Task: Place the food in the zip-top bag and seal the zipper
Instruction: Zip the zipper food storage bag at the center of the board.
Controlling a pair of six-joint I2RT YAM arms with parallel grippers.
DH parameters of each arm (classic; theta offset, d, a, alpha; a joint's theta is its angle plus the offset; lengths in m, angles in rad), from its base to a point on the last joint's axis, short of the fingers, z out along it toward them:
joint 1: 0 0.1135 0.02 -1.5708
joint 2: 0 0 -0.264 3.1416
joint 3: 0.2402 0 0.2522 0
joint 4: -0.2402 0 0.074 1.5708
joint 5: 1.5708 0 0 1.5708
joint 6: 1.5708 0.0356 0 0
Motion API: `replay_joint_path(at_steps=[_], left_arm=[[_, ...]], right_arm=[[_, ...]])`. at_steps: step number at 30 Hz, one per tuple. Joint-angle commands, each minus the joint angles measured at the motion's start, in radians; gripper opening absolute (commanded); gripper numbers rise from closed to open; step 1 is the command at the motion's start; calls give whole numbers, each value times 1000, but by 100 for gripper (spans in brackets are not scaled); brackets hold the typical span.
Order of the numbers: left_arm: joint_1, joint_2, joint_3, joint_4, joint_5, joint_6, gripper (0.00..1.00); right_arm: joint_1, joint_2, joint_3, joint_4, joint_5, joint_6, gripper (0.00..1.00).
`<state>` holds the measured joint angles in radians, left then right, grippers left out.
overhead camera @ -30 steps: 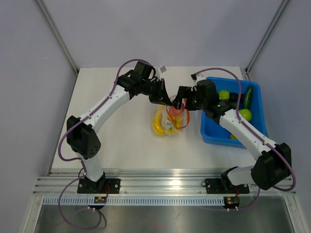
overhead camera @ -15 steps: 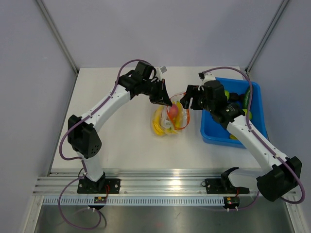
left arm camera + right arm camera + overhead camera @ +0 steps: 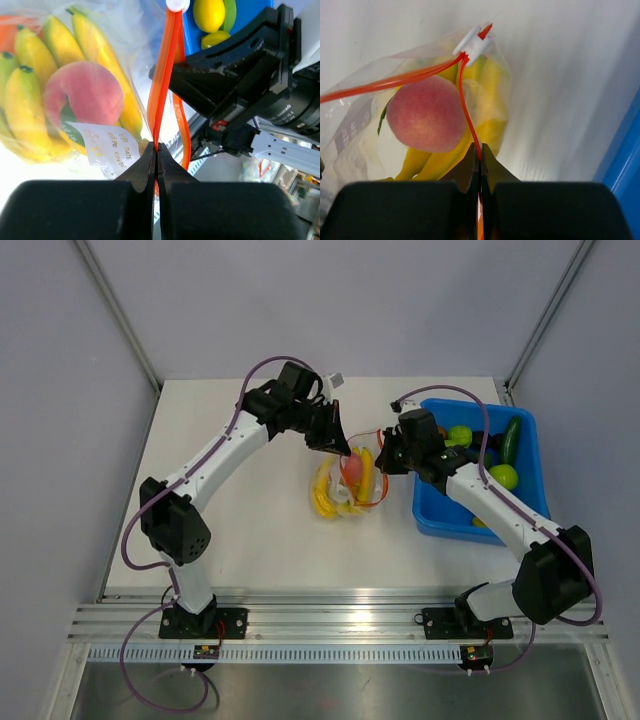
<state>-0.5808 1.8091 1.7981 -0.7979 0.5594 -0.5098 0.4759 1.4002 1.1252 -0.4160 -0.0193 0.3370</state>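
The clear zip-top bag [image 3: 350,490] lies mid-table with yellow bananas [image 3: 325,495] and the pink-red peach [image 3: 351,468] inside. My left gripper [image 3: 341,446] is shut on the left side of the orange-red zipper [image 3: 162,75]. My right gripper [image 3: 384,457] is shut on the zipper's right side [image 3: 466,95]. The mouth stands open between the two strips. The white slider [image 3: 472,45] sits at one end of the zipper. The peach [image 3: 427,120] and bananas [image 3: 487,100] show through the plastic, and also in the left wrist view: peach [image 3: 83,95], bananas [image 3: 30,100].
A blue bin [image 3: 428,520] stands to the right of the bag, holding a green apple [image 3: 505,476], a cucumber [image 3: 512,435] and other fruit. Its blue wall [image 3: 626,165] is close beside my right gripper. The right gripper's body [image 3: 240,80] fills the right of the left wrist view.
The right gripper drew back from above the bag towards the bin, then came back to the bag's right edge and is shut on the zipper. The left gripper has kept its hold.
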Motion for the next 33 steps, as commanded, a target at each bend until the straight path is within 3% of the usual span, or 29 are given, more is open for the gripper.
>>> replay_joint_path(at_steps=[1, 5, 9, 10, 12, 13, 17, 23, 27, 33], left_arm=[[9, 28, 138, -59, -101, 83, 0], [12, 126, 305, -142, -187, 142, 1], [12, 168, 449, -214, -220, 224, 23], [12, 165, 463, -225, -237, 250, 35], [12, 125, 452, -227, -251, 275, 47], [12, 102, 419, -219, -268, 299, 57], [-4, -48, 229, -140, -285, 362, 65], [-169, -287, -121, 47, -314, 494, 77], [-205, -324, -230, 137, -354, 502, 79], [-238, -245, -224, 149, -415, 504, 79]], right_arm=[[9, -47, 24, 42, -51, 60, 0], [9, -89, -14, 94, -120, 253, 0], [30, -95, -77, 161, -151, 485, 0], [46, -95, -87, 174, -146, 540, 0], [58, -95, -94, 184, -114, 569, 0], [62, -95, -93, 183, -107, 583, 0], [63, -90, -62, 164, -105, 582, 0], [61, -87, -39, 152, -113, 582, 0], [63, -90, -31, 148, -131, 582, 0], [61, -96, -15, 128, -143, 568, 4]])
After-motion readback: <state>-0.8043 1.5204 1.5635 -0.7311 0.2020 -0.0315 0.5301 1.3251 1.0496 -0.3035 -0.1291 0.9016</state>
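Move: My left hand pinches the left side of the bag's orange zipper rim; the rim's near end, where I go next, is about 8 cm back, 6 cm right and 3 cm lower. From the left hand, the white slider is some 5 cm ahead and 7 cm right, and the peach about 1 cm back, 2 cm right and 8 cm below. From my right hand, shut on the right side of the rim, the near end is about 7 cm back and 2 cm left. I let go of the left side of the rim with my left hand, opening wide as it goes about 6 cm forward and a little up, then sweep it some 12 cm back towards the rim's near end, rolling the wrist and dipping at the end. My shut right hand keeps its pinch and carries the rim about 5 cm left, slightly back and up, its left side rolling up nearly 30 degrees. ##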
